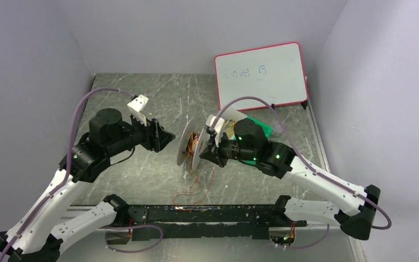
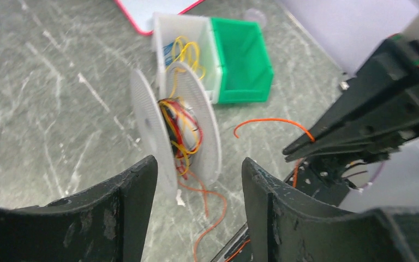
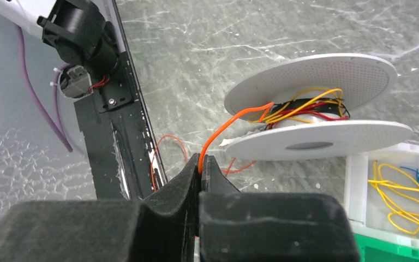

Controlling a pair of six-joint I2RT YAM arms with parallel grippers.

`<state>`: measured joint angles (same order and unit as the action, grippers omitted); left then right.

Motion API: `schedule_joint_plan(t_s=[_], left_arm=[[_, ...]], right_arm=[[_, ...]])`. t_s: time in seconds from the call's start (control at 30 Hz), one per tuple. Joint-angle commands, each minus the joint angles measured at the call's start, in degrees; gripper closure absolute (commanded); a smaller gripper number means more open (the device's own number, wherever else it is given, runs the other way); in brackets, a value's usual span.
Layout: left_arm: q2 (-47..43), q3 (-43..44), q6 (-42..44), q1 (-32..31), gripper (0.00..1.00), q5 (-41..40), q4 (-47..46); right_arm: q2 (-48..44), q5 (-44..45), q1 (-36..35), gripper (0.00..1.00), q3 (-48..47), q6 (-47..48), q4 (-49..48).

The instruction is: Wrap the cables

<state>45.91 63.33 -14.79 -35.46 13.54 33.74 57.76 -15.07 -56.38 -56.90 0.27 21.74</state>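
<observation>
A white spool (image 1: 186,143) stands on its rim mid-table, with red, yellow and black wire wound round its hub. The thin orange-red cable's free end arcs toward the hub from my right gripper (image 3: 201,159), which is shut on it just right of the spool (image 3: 327,82). More of this cable (image 1: 196,188) lies in loose loops on the table below the spool. My left gripper (image 2: 199,164) is open and holds nothing. It faces the spool (image 2: 204,117) from the left, a short way off. In the left wrist view the cable (image 2: 275,119) curves into the right gripper (image 2: 301,147).
A white and green bin (image 2: 240,60) with yellow and blue wire loops sits behind the spool. A whiteboard (image 1: 261,75) leans at the back right. A black rail (image 1: 207,214) runs along the near edge, with cable draped over it.
</observation>
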Motion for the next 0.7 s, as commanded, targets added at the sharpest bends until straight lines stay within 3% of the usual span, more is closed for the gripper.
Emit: schedule_joint_plan(t_s=[0.0,0.4,0.67], left_arm=[[1.14,-3.13,0.31,0.02,0.37,-8.29,-2.46],[5.20,-6.88,2.11,-0.04,0.38,-4.90,-5.89],[8.87,-6.11,4.08,0.03,0.37,-4.70,-8.05]], right_arm=[[4.64,-3.43,0.89,1.00,-4.25,-1.44,2.38],[13.30,-24.86,11.38,1.00,-8.33,-13.23,3.35],[20.06,-27.89,15.42,1.00,-12.40,-23.16,3.60]])
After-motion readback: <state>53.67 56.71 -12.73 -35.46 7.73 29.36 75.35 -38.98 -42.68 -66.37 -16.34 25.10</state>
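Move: The spool stands on its rims about 8 cm ahead of the empty, open left hand, 5 cm to its right, its middle some 22 cm lower. From the right hand it lies about 12 cm ahead, 9 cm left and 15 cm below. The orange cable's free end sticks out about 4 cm left and 2 cm ahead of the right fingertips. From the right hand, the white box is about 22 cm ahead, 4 cm right, and the loose orange loop 5 cm back, 11 cm left, both near 24 cm down. The left hand, fingers staying open, drops about 7 cm towards the spool, quickly at first and then easing, while edging some 4 cm forward. The right hand keeps the orange cable pinched just behind its free end and brings it closer to the spool, first a little left and down, then about 3 cm forward, rolling some 30 degrees so that its forward side tips down. ##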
